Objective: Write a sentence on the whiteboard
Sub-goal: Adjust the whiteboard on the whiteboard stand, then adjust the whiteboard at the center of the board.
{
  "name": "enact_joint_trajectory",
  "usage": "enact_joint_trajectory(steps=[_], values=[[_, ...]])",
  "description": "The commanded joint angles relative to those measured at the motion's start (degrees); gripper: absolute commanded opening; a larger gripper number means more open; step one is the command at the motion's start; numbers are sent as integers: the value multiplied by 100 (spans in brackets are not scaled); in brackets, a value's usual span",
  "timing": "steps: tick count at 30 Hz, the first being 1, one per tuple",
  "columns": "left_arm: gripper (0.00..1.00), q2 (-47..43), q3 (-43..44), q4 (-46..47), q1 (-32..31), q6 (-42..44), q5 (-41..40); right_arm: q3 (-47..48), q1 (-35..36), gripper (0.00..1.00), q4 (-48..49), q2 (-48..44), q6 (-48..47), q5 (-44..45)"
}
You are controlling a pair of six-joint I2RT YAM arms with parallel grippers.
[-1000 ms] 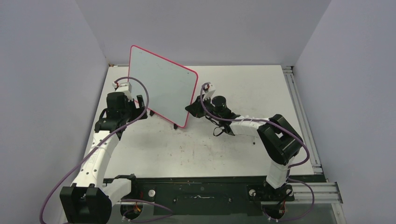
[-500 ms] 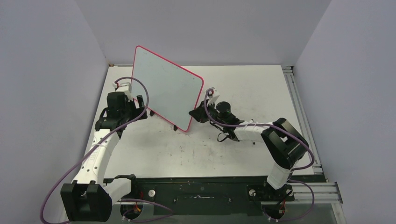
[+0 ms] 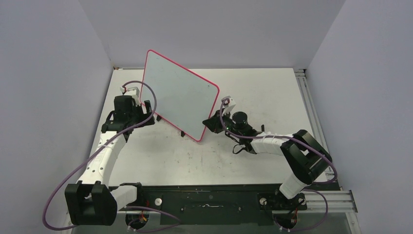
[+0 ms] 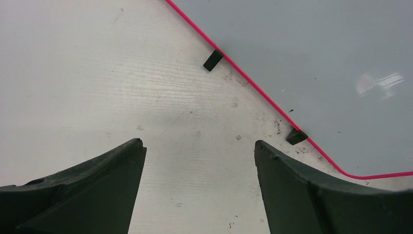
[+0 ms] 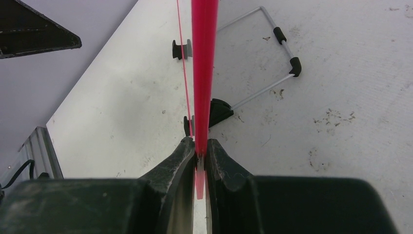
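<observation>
The whiteboard (image 3: pixel 180 100) stands upright on the table, pale and glossy with a thin pink-red rim. My right gripper (image 3: pixel 210 123) is shut on its lower right edge. In the right wrist view the pink rim (image 5: pixel 203 73) runs straight down between the closed fingers of that gripper (image 5: pixel 198 144). My left gripper (image 3: pixel 146 116) hangs open by the board's lower left edge, touching nothing. In the left wrist view its gripper (image 4: pixel 198 145) spans bare table, with the whiteboard (image 4: pixel 316 63) just beyond. The sentence is out of view; the board face that shows is plain.
Small black feet (image 4: pixel 213 60) (image 4: pixel 296 136) sit under the board's rim. A wire stand (image 5: pixel 272 58) lies on the table behind the board. An aluminium rail (image 3: pixel 311 112) runs along the table's right edge. Grey walls close in left, back and right.
The right gripper has carried the board's right edge to the right and toward the near side, so the whole board has shifted right. The left arm has barely moved.
</observation>
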Motion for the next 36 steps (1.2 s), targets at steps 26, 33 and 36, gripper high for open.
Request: enact_joint_trajectory(steps=[26,33,36], values=[[52,2587,957,1283,20,942,948,-1084,-1108,99,-1968,-4012,-420,348],[46,2981,934,1680,19,1160,993,-990,-1177,100,-2662,-4933,-602,478],[45,3076,917,1830,12,1210,1135,-938,-1185,100,-2716,-5054,-596,495]])
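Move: The stand's left foot, under the board's lower edge, is about 10 cm ahead of the left hand, 3 cm to its right and 14 cm below. The right foot is some 8 cm back and 11 cm right of it; the whiteboard's middle is about 10 cm ahead and 12 cm right of the left hand, slightly lower. The right fingers pinch the board's right edge; from them the left foot lies 11 cm ahead, 23 cm left, 12 cm down. Open the right fingers fully to let go of the whiteboard's right edge, then draw that hand off to the right about 14 cm, rising about as much and easing back a little. Meanwhile sink the left gripper some 10 cm and reach forward towards the stand's left foot, tipping it down, turning it slightly clockwise and narrowing its fingers to about half open. ##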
